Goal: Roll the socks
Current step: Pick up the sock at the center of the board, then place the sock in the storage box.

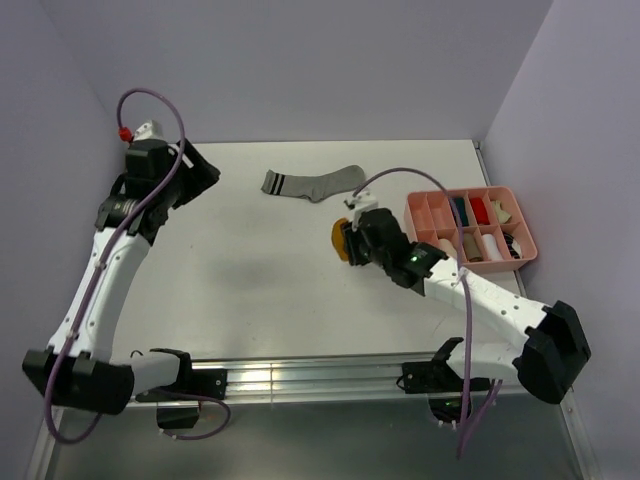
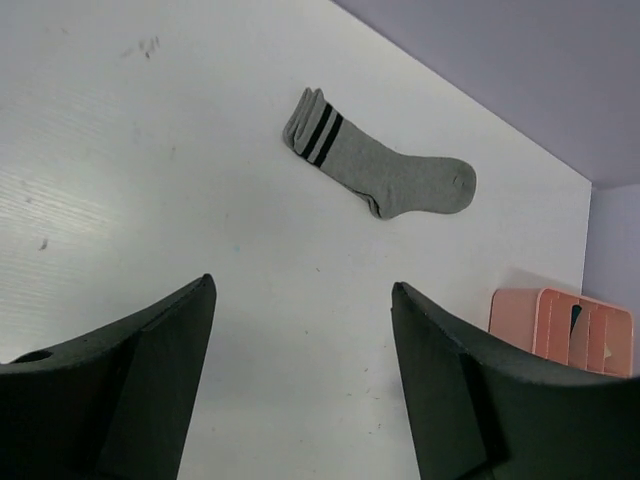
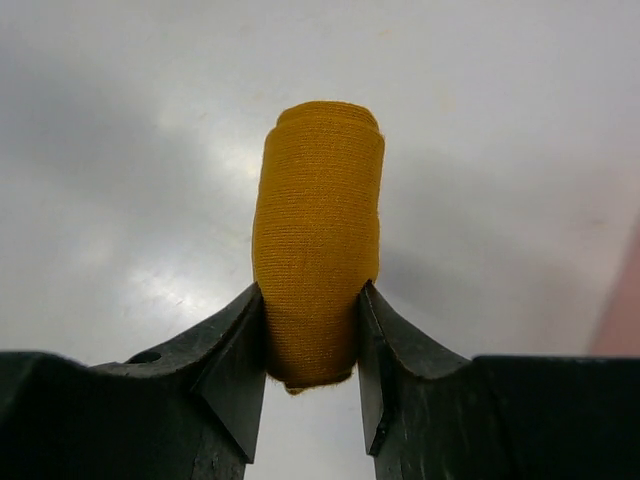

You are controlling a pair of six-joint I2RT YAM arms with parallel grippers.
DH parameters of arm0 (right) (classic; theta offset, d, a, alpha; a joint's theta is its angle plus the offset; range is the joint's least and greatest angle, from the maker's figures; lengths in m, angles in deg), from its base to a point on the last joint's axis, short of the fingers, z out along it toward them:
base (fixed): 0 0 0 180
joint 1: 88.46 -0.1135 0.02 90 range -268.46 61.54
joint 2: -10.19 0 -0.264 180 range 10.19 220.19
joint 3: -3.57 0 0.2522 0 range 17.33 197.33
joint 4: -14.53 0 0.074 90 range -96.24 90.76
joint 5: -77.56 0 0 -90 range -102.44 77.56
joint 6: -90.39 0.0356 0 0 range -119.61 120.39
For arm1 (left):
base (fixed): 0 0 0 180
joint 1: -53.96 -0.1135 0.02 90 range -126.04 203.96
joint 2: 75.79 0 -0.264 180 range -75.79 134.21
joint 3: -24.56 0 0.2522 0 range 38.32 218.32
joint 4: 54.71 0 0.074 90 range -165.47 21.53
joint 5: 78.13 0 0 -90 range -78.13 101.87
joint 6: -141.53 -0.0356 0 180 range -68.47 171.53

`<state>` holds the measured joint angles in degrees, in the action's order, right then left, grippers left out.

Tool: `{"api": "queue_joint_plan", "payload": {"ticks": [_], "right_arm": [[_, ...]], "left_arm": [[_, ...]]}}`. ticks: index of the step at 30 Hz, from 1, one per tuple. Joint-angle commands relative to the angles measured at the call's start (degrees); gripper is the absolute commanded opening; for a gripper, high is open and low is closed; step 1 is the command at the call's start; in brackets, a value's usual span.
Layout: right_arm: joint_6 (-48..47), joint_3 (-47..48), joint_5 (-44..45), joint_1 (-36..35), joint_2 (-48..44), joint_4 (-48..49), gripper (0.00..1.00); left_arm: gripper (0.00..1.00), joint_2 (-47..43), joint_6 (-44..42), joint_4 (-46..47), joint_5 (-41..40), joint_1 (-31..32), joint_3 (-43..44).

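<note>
A grey sock (image 1: 312, 183) with dark cuff stripes lies flat at the back middle of the table; the left wrist view shows the same grey sock (image 2: 375, 168) ahead of the fingers. My left gripper (image 2: 303, 285) is open and holds nothing, up at the far left (image 1: 205, 172). A mustard-orange sock rolled into a tight bundle (image 3: 318, 245) is pinched between both fingers of my right gripper (image 3: 312, 288), above the table. From the top camera this orange roll (image 1: 342, 240) shows just left of the pink tray.
A pink compartment tray (image 1: 413, 211) stands at the right, holding several small rolled bundles in blue, red, white and cream. Its corner (image 2: 520, 315) shows in the left wrist view. Purple walls enclose the table at the back and sides.
</note>
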<state>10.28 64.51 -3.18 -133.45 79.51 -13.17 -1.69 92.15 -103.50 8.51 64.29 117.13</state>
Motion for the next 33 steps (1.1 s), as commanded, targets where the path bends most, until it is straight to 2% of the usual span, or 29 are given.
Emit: {"api": "queue_joint_plan", "payload": {"ticks": [1, 4, 5, 8, 14, 15, 18, 24, 33], "right_arm": [[-4.6, 4.1, 4.1, 5.8, -3.7, -3.6, 0.0], [-6.5, 5.5, 7.1, 14.2, -4.7, -2.9, 0.0], [-7.2, 6.6, 9.8, 18.1, -4.5, -3.1, 0.0], [-11.2, 7.6, 19.4, 23.3, -2.4, -1.8, 0.0], [-15.3, 9.9, 29.9, 31.7, 5.9, 2.8, 0.0], [-18.2, 9.9, 33.4, 33.1, 8.0, 3.8, 0.0], [-23.1, 10.5, 36.7, 34.8, 11.4, 8.4, 0.0], [-30.9, 10.8, 39.5, 36.3, 18.5, 17.8, 0.0], [-30.5, 11.6, 32.3, 35.9, 24.4, 17.5, 0.0]], "left_arm": [[0.75, -7.7, -4.1, 2.4, -3.8, -0.2, -3.0], [0.75, -11.7, -5.9, 0.4, -5.7, -0.2, -5.5], [0.75, -12.8, -6.5, 0.3, -5.9, -0.2, -6.4], [0.75, -16.2, -9.9, -0.3, -7.6, -0.1, -9.4], [0.75, -20.7, -13.1, -1.2, -13.8, 1.2, -15.7], [0.75, -21.6, -13.4, -1.1, -14.1, 1.4, -17.4], [0.75, -23.1, -13.2, -0.8, -14.6, 2.1, -20.3], [0.75, -24.5, -12.1, 0.0, -13.5, 3.2, -23.5], [0.75, -25.0, -12.1, -0.5, -14.4, 3.4, -24.2]]}}
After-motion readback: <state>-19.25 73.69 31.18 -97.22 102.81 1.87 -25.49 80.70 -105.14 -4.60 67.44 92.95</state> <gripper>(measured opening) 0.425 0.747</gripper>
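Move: The rolled mustard sock is already pinched in the right hand, about 13 cm above the board; the empty box compartment just left of the teal roll lies roughly 28 cm to that hand's right, 12 cm ahead and 11 cm below. The teal roll is 5 cm to the right of that compartment, the beige roll some 10 cm nearer the base. From the left hand the compartment is about 55 cm right, 1 cm ahead and 26 cm down. The mustard sock stays in the right hand's pinch and is swept some 30 cm right and 15 cm forward to the box, arching up about 5 cm before sinking again, the wrist turning clockwise and dipping its left side. The empty left hand retreats back and left, rising briefly, then sinking, its fingers staying open. ##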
